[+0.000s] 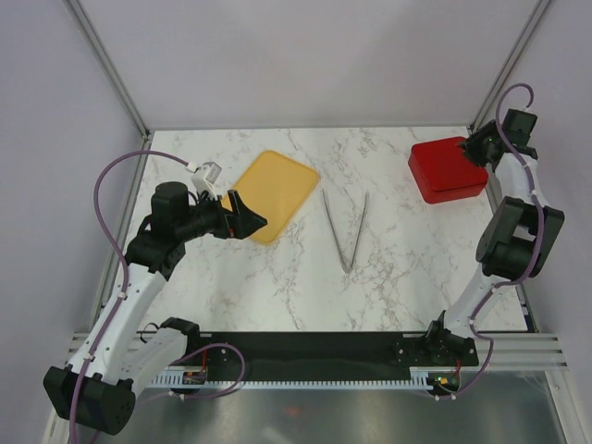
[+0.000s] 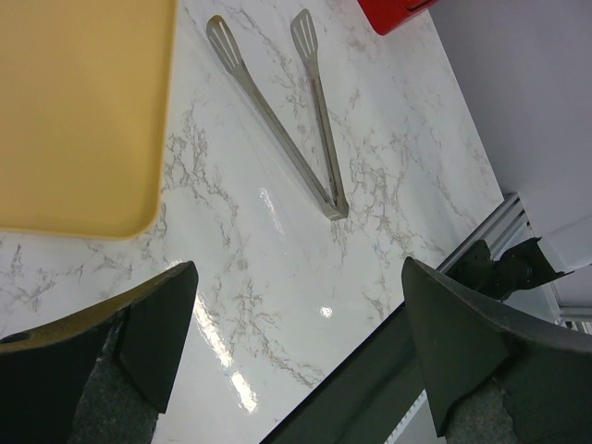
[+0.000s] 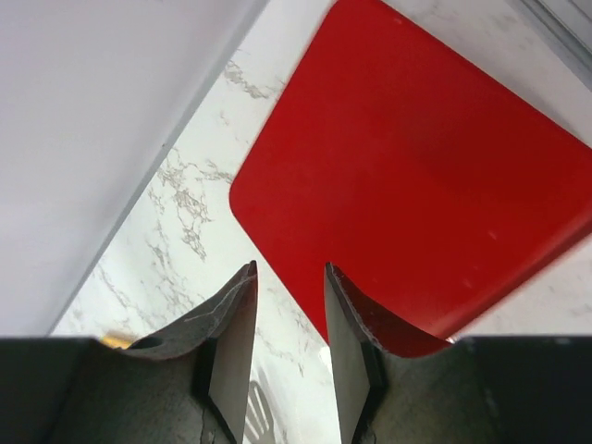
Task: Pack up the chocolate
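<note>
No chocolate pieces show in any view. The yellow-orange tray point(image 1: 271, 190) lies on the marble table at the back left, its plain surface up; it also shows in the left wrist view point(image 2: 74, 102). The red box point(image 1: 447, 168) sits at the back right, showing only a smooth red top point(image 3: 416, 166). My left gripper point(image 1: 245, 220) is wide open and empty point(image 2: 298, 268), high above the table near the tray's near corner. My right gripper point(image 1: 470, 146) hovers over the box's right edge, jaws a narrow gap apart with nothing between them point(image 3: 289, 268).
Metal tongs point(image 1: 346, 227) lie on the table between tray and box, their tips pointing away from me; they also show in the left wrist view point(image 2: 287, 129). Walls close the table at the back and sides. A black rail runs along the near edge.
</note>
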{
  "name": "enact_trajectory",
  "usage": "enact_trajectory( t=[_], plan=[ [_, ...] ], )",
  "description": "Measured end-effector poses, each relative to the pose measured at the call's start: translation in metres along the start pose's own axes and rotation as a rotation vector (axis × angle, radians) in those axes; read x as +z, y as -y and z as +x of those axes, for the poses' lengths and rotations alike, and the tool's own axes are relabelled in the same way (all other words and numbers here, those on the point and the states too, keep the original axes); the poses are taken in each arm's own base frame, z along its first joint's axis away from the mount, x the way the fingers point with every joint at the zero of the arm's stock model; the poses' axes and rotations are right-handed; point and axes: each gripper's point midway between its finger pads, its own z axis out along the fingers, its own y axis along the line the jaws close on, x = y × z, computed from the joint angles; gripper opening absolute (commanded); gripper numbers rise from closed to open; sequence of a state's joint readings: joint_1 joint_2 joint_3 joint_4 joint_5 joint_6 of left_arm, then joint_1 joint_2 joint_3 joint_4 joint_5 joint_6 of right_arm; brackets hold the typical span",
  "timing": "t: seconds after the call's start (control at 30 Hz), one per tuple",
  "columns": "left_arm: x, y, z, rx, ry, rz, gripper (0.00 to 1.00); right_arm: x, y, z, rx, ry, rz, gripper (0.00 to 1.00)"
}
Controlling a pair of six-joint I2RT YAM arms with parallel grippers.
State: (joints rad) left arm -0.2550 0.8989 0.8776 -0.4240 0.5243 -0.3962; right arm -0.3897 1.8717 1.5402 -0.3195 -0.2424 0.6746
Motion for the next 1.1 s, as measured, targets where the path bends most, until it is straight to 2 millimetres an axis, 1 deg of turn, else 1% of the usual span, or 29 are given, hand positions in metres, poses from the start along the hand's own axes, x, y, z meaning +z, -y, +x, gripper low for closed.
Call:
enact_trajectory(
  t=[0.03,0.1,0.17,0.23,0.27,0.3,0.4,0.43,0.47,0.53,0.63,0.73,1.1],
  plan=[
    [0.0,0.0,0.0,0.0,0.001,0.0,1.0,0.007,-0.009,0.0,-0.035,-0.004,-0.002,0.41],
    [0.0,0.0,0.0,0.0,0.001,0.0,1.0,0.023,-0.021,0.002,-0.097,-0.011,-0.003,0.4],
    [0.0,0.0,0.0,0.0,0.001,0.0,1.0,0.032,-0.024,0.011,-0.13,-0.037,0.011,0.4],
    [0.0,0.0,0.0,0.0,0.001,0.0,1.0,0.046,-0.017,0.018,-0.165,-0.059,0.059,0.39],
    [0.0,0.0,0.0,0.0,0.001,0.0,1.0,0.049,-0.009,0.021,-0.174,-0.066,0.088,0.39],
    [0.0,0.0,0.0,0.001,0.002,0.001,1.0,0.05,0.002,0.026,-0.182,-0.08,0.133,0.39],
    [-0.001,0.001,0.0,0.002,0.004,0.002,1.0,0.047,0.043,0.04,-0.202,-0.116,0.279,0.39],
    [-0.001,0.001,0.0,0.003,0.004,0.002,1.0,0.046,0.05,0.041,-0.204,-0.112,0.298,0.38],
    [-0.001,0.001,0.0,0.003,0.004,0.002,1.0,0.042,0.052,0.036,-0.218,-0.089,0.317,0.38],
    [-0.001,0.001,0.0,0.002,0.004,0.002,1.0,0.032,0.064,0.039,-0.23,-0.088,0.363,0.38],
    [-0.001,0.001,0.0,0.003,0.004,0.002,1.0,0.025,0.072,0.037,-0.246,-0.073,0.399,0.38],
    [-0.001,0.001,-0.001,0.003,0.004,0.001,1.0,0.022,0.076,0.035,-0.256,-0.061,0.42,0.38],
    [-0.002,0.001,-0.001,0.005,0.01,0.001,1.0,0.02,0.078,0.036,-0.277,-0.053,0.429,0.39]
  ],
)
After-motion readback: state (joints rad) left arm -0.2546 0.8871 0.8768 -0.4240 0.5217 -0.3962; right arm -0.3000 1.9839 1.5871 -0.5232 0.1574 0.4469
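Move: The closed red chocolate box lies almost straight under the right hand, its middle roughly 2 cm ahead, 1 cm to the left and 11 cm down. The tongs lie on the table about 36 cm to that hand's left and 19 cm nearer the base, with the yellow tray some 60 cm left and 8 cm nearer, both about 16 cm below. From the idle left hand, the box is roughly 26 cm ahead, 64 cm right and 20 cm down. The right hand comes down onto the red lid, fingertips reaching its top just inside the middle of the near edge. It first swings about 4 cm forward and a little left, then sinks some 8 cm while drawing back about 7 cm, and eases to a stay there. The wrist tips down some 20 degrees and rolls its left side down; the fingers stay partly closed. ##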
